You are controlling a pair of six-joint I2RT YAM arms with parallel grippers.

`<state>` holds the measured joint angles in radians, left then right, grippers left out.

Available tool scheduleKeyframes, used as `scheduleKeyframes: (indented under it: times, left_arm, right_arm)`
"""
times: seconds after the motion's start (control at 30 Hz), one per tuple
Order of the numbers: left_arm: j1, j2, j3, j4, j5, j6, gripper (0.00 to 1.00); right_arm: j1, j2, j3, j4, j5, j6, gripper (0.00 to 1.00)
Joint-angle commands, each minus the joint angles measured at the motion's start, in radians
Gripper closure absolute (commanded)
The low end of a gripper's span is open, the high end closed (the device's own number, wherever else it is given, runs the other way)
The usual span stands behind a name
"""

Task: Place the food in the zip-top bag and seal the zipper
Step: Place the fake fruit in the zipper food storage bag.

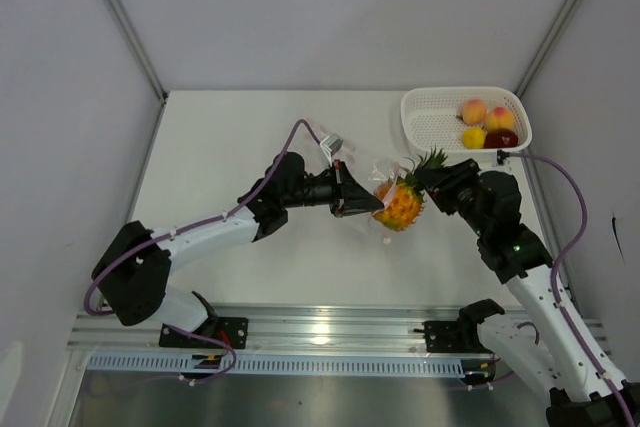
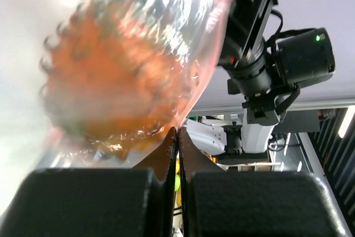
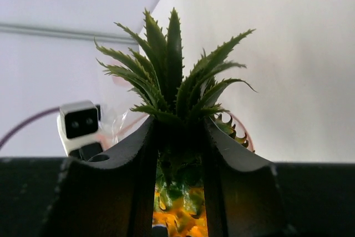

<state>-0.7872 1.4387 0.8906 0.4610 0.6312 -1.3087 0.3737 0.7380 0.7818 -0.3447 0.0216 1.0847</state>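
My right gripper [image 1: 425, 177] is shut on the green crown [image 3: 177, 65] of the orange pineapple [image 1: 400, 205], which hangs above the table. Its fingers [image 3: 138, 154] clamp the crown's base, with the orange body [image 3: 177, 217] below them. My left gripper [image 1: 352, 193] is shut on the edge of the clear zip-top bag [image 1: 368, 171], holding it up against the pineapple. In the left wrist view the pineapple [image 2: 111, 76] shows blurred through the bag's film, and the pink zipper [image 2: 213, 43] runs along the bag's edge. The other food lies in the basket.
A white mesh basket [image 1: 430, 117] stands at the back right. It holds two peaches [image 1: 473, 110], a yellow fruit [image 1: 474, 137] and a dark red apple [image 1: 501, 138]. Grey walls close in the table on both sides. A metal rail runs along the near edge.
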Motion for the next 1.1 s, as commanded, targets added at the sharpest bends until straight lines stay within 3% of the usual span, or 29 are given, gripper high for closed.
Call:
scheduleKeyframes:
  times: [0.0, 0.3, 0.57, 0.7, 0.87, 0.9, 1.07]
  left_arm:
    - [-0.023, -0.040, -0.025, 0.019, 0.007, 0.022, 0.99]
    - [-0.072, 0.005, 0.059, 0.024, 0.038, 0.002, 0.99]
    - [-0.076, 0.043, 0.155, 0.051, 0.035, -0.060, 0.99]
    - [-0.070, 0.052, 0.195, 0.036, 0.007, -0.064, 1.00]
    - [-0.027, 0.026, 0.176, 0.011, -0.021, -0.054, 0.99]
    - [-0.018, 0.019, 0.171, 0.008, -0.019, -0.044, 0.99]
    - [0.037, 0.006, 0.130, 0.008, 0.013, -0.024, 1.00]
  right_arm:
    - [-0.064, 0.004, -0.006, 0.078, -0.009, 0.130, 1.00]
    - [-0.016, 0.037, -0.055, 0.225, 0.041, 0.169, 1.00]
    - [0.161, 0.028, -0.133, 0.380, 0.068, -0.166, 1.00]
    - [0.179, 0.029, -0.127, 0.348, -0.005, -0.279, 0.99]
    - [0.177, 0.029, -0.032, 0.127, -0.081, -0.373, 0.81]
    - [0.179, 0.028, -0.017, 0.066, -0.103, -0.382, 0.69]
    - [0.179, 0.021, 0.082, -0.040, -0.229, -0.424, 0.33]
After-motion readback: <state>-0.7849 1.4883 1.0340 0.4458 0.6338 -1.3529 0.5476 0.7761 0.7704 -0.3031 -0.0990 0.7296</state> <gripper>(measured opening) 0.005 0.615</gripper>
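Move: My right hand holds the pineapple by its crown, the orange body hanging about 7 cm below, 4 cm back and 5 cm left of the hand point. The bag's mouth, already around it, lies some 6 cm left, 4 cm back and 5 cm below; the fruit basket is roughly 24 cm ahead, 12 cm right and well below. From my left hand, pinching the rim, the pineapple body is about 2 cm ahead, 5 cm right and 5 cm lower. I work the pineapple into the bag: my right hand nudges about 2 cm forward, then sweeps left and back into the mouth, turning some 25 degrees counter-clockwise and sinking slightly, and finally spreads its fingers off the crown. My left hand keeps its shut pinch on the rim, draws back and right a little, then lifts it about 4 cm and eases forward. ##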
